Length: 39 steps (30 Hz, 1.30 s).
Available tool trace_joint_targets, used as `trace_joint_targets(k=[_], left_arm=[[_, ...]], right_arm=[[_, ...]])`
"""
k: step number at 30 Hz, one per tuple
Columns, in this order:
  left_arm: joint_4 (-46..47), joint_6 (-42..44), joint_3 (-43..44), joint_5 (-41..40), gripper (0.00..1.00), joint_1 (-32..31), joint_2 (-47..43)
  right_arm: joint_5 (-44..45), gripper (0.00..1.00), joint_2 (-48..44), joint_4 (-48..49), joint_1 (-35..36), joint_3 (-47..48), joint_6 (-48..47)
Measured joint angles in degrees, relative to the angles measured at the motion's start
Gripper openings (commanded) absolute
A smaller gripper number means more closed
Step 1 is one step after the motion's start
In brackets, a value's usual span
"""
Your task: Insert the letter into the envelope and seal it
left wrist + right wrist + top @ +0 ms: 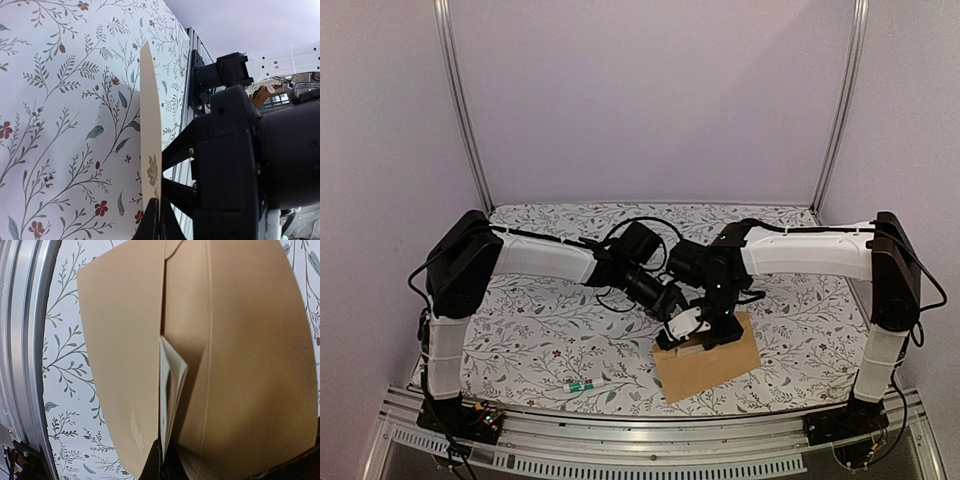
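Observation:
The tan envelope (715,368) lies near the table's front edge, right of centre, with both grippers meeting over its upper edge. In the right wrist view the envelope (250,365) gapes open, its flap (120,340) spread to the right. The folded cream letter (170,375) sits partway in the opening, and my right gripper (162,462) is shut on its near end. My left gripper (159,217) is shut on a thin pale sheet (150,125) seen edge-on, which reads as the envelope's edge. From above, the left gripper (680,325) and right gripper (715,335) nearly touch.
A small green and white object (582,386) lies on the floral cloth (540,330) near the front left. The metal rail (620,440) runs along the near edge, close in front of the envelope. The right arm (240,165) fills the right side of the left wrist view.

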Motion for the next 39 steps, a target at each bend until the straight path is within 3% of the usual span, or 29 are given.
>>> trace_joint_targets(k=[3,10,19,21,23,39], left_arm=[[0.11,-0.35,0.00,0.04,0.00,0.00,0.04],[0.37,-0.50,0.00,-0.44,0.00,0.20,0.04],[1.95,-1.16,-0.66,-3.19,0.00,0.28,1.29],[2.80,-1.68,-0.68,-3.67,0.00,0.28,2.38],[3.82,-2.40,-0.70,-3.93,0.00,0.28,3.65],[14.38,-9.62,-4.63,-4.07,0.00,0.31,7.32]], right_arm=[[0.13,0.02,0.00,0.46,0.07,-0.35,0.00],[-0.39,0.29,-2.43,3.26,-0.66,-2.51,0.76],[-4.37,0.38,-19.21,15.23,-1.86,-17.31,1.07],[-6.21,0.51,-20.98,18.14,-2.03,-20.24,1.38],[-7.74,0.57,-21.20,20.68,-2.32,-21.84,1.90],[-13.22,0.62,-13.53,30.97,-3.32,-26.64,4.15]])
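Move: My right hand, fingers pointing straight down, already holds the letter by its top edge, most of it in the envelope's pocket; the envelope's middle lies some 5 cm below that hand, about 3 cm back and 2 cm left. From my left hand, which still pinches the envelope's raised flap side, that middle is roughly 8 cm right, 6 cm back and 8 cm down. The green tube lies about 29 cm left and 9 cm back of my right hand. I open my right fingers to let go of the letter, lift that hand about 3 cm clear while easing back, and roll it some 25 degrees, left side up. Then I sink it over 5 cm back down, open, over the pocket mouth, while my left hand keeps its pinch and lowers the flap side about 6.5 cm with a slight forward shift. ##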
